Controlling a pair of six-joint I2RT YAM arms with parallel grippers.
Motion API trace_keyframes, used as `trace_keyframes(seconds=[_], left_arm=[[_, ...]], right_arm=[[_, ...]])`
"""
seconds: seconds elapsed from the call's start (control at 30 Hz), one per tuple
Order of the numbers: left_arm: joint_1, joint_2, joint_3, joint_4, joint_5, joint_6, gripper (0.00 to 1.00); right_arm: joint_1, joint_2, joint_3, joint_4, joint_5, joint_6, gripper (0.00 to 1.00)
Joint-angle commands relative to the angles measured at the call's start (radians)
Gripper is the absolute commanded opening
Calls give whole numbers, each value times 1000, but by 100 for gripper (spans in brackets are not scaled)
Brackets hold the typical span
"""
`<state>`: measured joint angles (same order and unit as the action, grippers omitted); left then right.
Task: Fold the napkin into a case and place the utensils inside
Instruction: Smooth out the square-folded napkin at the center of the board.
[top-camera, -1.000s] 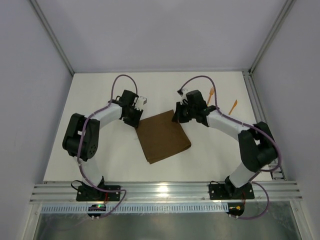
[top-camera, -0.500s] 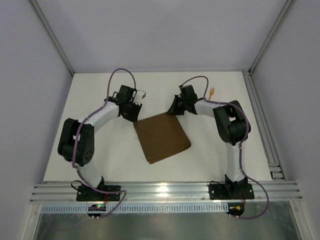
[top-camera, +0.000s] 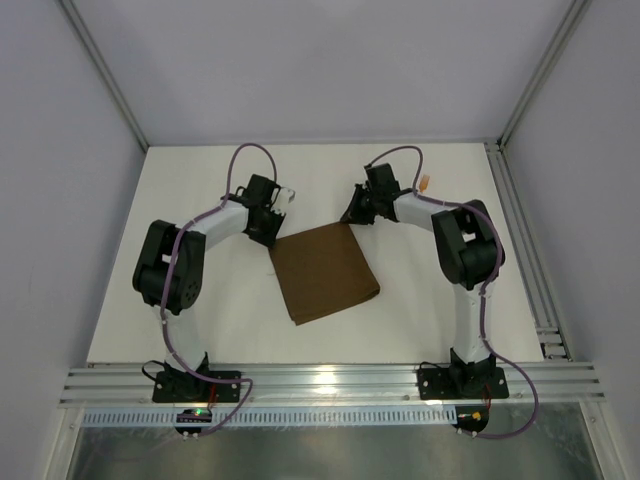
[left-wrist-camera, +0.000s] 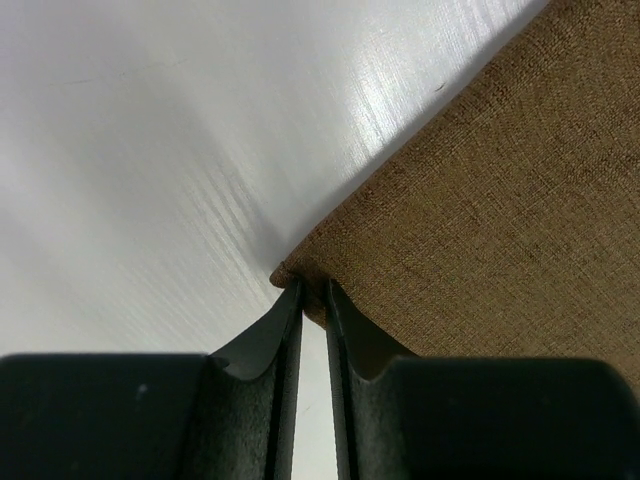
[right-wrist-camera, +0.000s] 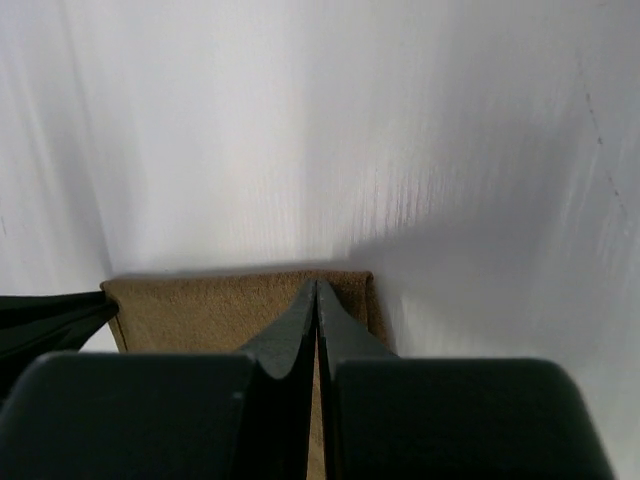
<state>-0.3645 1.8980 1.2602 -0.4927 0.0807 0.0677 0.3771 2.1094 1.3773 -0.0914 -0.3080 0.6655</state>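
Note:
The dark brown napkin (top-camera: 325, 272) lies flat as a tilted square in the middle of the white table. My left gripper (top-camera: 268, 238) is at its far left corner. In the left wrist view the jaws (left-wrist-camera: 312, 295) stand almost together with the napkin (left-wrist-camera: 500, 220) corner nipped between the tips. My right gripper (top-camera: 350, 217) is at the far right corner, shut, its tips (right-wrist-camera: 316, 290) on the napkin (right-wrist-camera: 200, 310) edge. One orange utensil (top-camera: 425, 183) peeks out behind the right arm; the other is hidden.
An aluminium rail (top-camera: 520, 240) runs along the table's right side and a slotted rail (top-camera: 330, 380) along the front by the arm bases. Grey walls close in the left, back and right.
The right arm's elbow has swung in toward the back, covering the pointed utensil. The left jaws have narrowed onto the napkin's corner. The napkin lies where it was.

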Motion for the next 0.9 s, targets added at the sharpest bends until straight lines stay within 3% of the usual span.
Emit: trace_keyframes(seconds=[0.0, 0.17, 0.37, 0.63, 0.87], left_arm=[[1, 16, -24, 22, -13, 11, 16], [2, 12, -28, 29, 1, 4, 16], [1, 13, -27, 23, 1, 7, 16], [1, 41, -19, 19, -19, 12, 12], [2, 33, -19, 19, -7, 17, 11]], right_arm=[[14, -144, 51, -103, 55, -180, 3], [62, -324, -136, -84, 41, -273, 3], [65, -330, -383, -18, 38, -218, 3], [-40, -246, -408, -2, 37, -216, 3], [-38, -402, -396, -89, 61, -286, 3]])
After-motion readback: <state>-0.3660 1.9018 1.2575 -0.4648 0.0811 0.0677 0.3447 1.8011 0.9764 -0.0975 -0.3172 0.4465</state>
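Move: The right gripper's shut tips are at the napkin's far right corner; the middle of the napkin's right edge, their next spot, lies about 10 cm back and 4 cm right, practically at tip height. The near right corner is some 19 cm back and 10 cm right, the fork roughly 6 cm ahead and 20 cm right. From the left gripper, at the far left corner, that right-edge spot is about 26 cm right and 3 cm back. Lift the shut right fingers off the far right corner by some 6 cm while bringing them back about 10 cm, then lower them just inside the middle of the napkin's right edge and drag the cloth about 3 cm to the right, staying low. Let the left gripper keep its hold on the far left corner as an anchor. ##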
